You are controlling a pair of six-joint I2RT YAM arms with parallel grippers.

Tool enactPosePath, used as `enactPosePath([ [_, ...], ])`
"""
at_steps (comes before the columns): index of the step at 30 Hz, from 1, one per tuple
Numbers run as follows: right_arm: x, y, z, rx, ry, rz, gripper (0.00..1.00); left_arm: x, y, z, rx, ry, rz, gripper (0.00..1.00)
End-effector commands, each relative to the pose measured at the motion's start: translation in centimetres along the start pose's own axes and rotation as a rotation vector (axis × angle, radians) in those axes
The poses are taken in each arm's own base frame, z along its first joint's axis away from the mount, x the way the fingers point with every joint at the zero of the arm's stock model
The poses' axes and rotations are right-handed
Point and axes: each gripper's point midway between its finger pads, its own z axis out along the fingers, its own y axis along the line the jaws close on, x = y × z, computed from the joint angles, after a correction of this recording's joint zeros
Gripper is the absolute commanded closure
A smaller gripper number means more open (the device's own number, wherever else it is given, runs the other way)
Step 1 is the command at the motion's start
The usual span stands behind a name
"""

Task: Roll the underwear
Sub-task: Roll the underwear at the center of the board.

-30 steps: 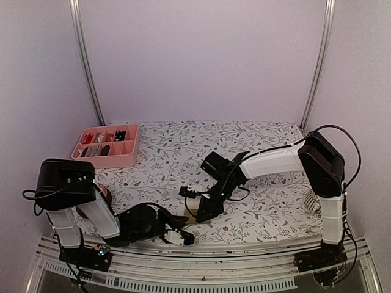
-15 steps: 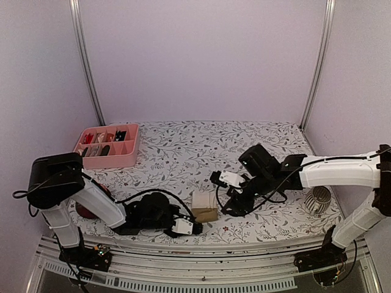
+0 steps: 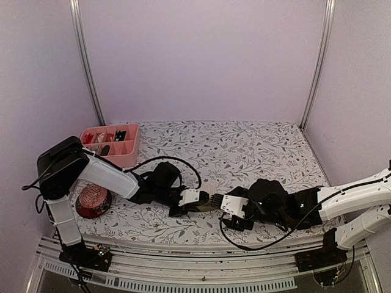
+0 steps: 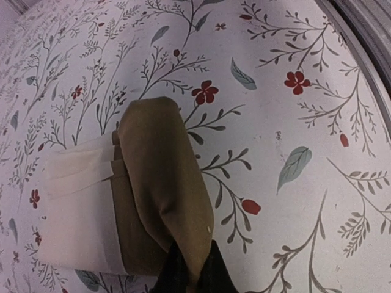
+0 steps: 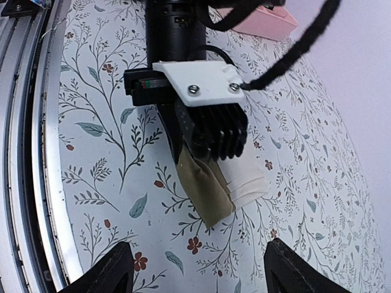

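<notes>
The tan-beige underwear (image 4: 160, 183) lies on the floral table as a folded bundle, its pale band (image 4: 79, 201) along one side. My left gripper (image 4: 192, 276) is shut on the tan end of the underwear, and cloth shows pinched between its black fingertips. From above, the underwear (image 3: 208, 201) sits between the two grippers near the front middle. My right gripper (image 5: 204, 274) is open and raised over the table, facing the underwear (image 5: 211, 186) and the left gripper (image 5: 198, 116) without touching either. From above, the left gripper (image 3: 198, 203) and right gripper (image 3: 223, 207) nearly meet.
A pink compartment tray (image 3: 107, 146) with small items stands at the back left. A reddish round object (image 3: 92, 201) sits by the left arm's base. The metal rail of the table's front edge (image 5: 21, 152) runs close to the grippers.
My right gripper opened, left the underwear and rose, moving slightly right. My left arm came from the front edge to the bundle and holds its tan end.
</notes>
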Motion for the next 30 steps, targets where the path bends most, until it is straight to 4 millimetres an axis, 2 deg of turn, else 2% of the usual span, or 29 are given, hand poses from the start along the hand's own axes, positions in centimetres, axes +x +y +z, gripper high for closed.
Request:
enactPosePath([
  [1, -1.2, 0.0, 0.6, 0.096, -0.043, -0.124, 0.26, 2.8, -3.1, 0.6, 0.263, 0.088, -0.214, 1.0],
  [4, -1.0, 0.8, 1.7, 0.104, -0.018, -0.191, 0.27, 3.4, -3.3, 1.1, 0.348, 0.108, -0.297, 1.0],
  [8, -0.4, 1.4, 3.8, 0.105, 0.041, -0.267, 0.31, 3.4, -2.6, 0.9, 0.418, 0.098, -0.4, 1.0],
  [11, 0.8, 1.5, 5.6, 0.122, 0.112, -0.334, 0.33, 3.5, -2.3, 0.9, 0.46, 0.097, -0.452, 1.0],
  [21, 3.7, 0.0, 9.9, 0.122, 0.234, -0.409, 0.38, 4.6, -1.5, 1.5, 0.581, 0.102, -0.63, 1.0],
  [30, 6.1, -1.1, 12.4, 0.148, 0.323, -0.436, 0.5, 4.9, -1.1, 1.6, 0.591, 0.106, -0.66, 1.0],
])
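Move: The left hand already pinches the left end of the brown underwear roll, whose middle lies about 5 cm to its right and 1 cm ahead. From the open right hand, the roll's middle is some 8 cm ahead, 6 cm to the left and 11 cm below. The left fingertips are about 5 cm left of that middle, level with it, and the flat white panel spreads some 6 cm farther out. Still pinching the roll's left end, the left hand turns it over forward by about 45 degrees, edging only a little forward. Meanwhile the right hand drifts left, then sinks about 10 cm while reaching some 7 cm forward onto the roll's free right part, its fingers tipping more steeply down and closing partway, one on each side of the cloth, without yet pinching. ##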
